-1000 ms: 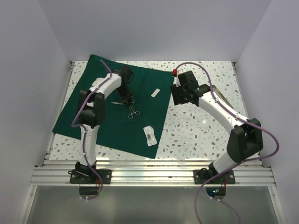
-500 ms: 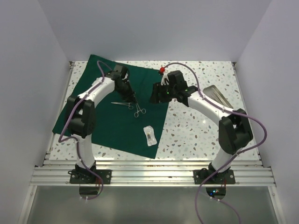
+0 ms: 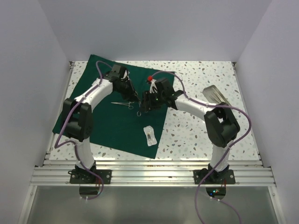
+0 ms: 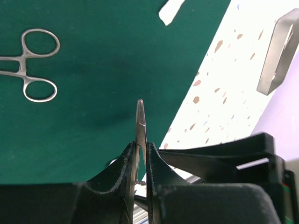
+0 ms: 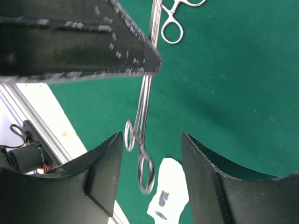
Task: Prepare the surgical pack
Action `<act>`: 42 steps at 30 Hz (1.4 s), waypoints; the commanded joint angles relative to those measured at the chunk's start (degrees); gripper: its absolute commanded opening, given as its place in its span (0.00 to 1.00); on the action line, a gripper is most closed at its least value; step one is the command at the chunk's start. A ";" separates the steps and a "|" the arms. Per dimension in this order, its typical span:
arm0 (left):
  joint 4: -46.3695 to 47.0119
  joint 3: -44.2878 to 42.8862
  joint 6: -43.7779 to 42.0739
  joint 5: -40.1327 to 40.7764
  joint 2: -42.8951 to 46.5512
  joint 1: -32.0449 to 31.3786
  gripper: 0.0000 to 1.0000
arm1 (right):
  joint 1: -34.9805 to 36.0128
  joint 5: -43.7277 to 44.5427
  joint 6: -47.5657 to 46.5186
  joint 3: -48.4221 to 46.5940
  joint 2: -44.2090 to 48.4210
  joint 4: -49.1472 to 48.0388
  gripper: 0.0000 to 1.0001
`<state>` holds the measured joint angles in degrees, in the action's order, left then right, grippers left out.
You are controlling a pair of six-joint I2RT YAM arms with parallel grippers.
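Note:
The surgical pack, a dark green cloth drape, lies spread on the left half of the table. My left gripper is shut on the tip of steel forceps, which hang ring-end down above the drape. My right gripper is open, and the forceps' rings hang between its fingers without touching them. A second steel instrument lies flat on the drape beside the left gripper.
A white packet lies near the drape's right edge. A small white pad rests on the drape farther back. A shallow metal tray stands on the speckled table at the right.
My right arm has swung left across the table until its open jaws surround the hanging forceps. The left gripper shifted slightly right with the forceps still in it.

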<state>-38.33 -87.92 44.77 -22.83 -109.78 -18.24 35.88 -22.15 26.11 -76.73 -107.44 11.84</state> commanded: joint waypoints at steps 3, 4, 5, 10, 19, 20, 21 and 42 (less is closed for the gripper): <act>2.55 1.70 -0.83 -2.74 3.87 -0.74 0.00 | 0.68 -1.49 1.75 -4.56 -2.07 -3.40 0.51; 2.64 1.79 -0.92 -2.92 3.78 -0.74 0.00 | 0.77 -1.75 1.93 -4.92 -2.77 -3.31 0.49; 2.82 1.79 -0.92 -3.10 3.69 -0.74 0.00 | 0.77 -1.93 2.02 -5.62 -3.13 -3.31 0.44; 2.47 0.91 -1.62 -2.93 3.52 -0.05 0.08 | 0.86 -0.53 0.18 -6.06 -2.87 -0.17 0.00; -2.63 1.08 -6.45 4.81 4.13 6.90 0.46 | -5.37 33.59 -20.88 -6.50 2.85 21.96 0.00; -2.37 1.95 -6.89 5.07 4.39 7.42 0.46 | -7.73 37.75 -22.84 -6.59 3.28 23.31 0.00; -2.45 2.48 -7.59 5.86 4.31 8.30 0.46 | -9.15 40.75 -24.86 -6.07 4.33 23.93 0.00; -5.79 5.39 -6.02 10.00 0.53 13.23 0.49 | -34.38 52.65 -56.78 -1.66 -2.68 14.62 0.00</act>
<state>-44.27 -83.59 39.31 -12.64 -108.99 -5.02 2.81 31.33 -27.83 -77.52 -108.42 28.23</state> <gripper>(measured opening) 0.489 0.036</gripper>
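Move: The clamp still held in the left fingers hangs with its rings back and to the right; its middle is about 3 cm back and 2 cm right of that hand. From the open right hand this middle is some 4 cm left and 2 cm ahead, level. The tray lies about 39 cm right and 8 cm ahead, 9 cm below; the pouch 13 cm straight back. The other clamp lies 7 cm left of the left hand, level fore and aft, 10 cm below. A centimetre or two leftward, the right hand shuts on the clamp's shank; the left fingers then open and let go. Swinging right some 45 cm and slightly forward, the right hand carries the clamp to the tray, rolling about 75 degrees until its fingers point down. The left hand, fingers about half open, goes left across the other clamp, sinking slightly. ##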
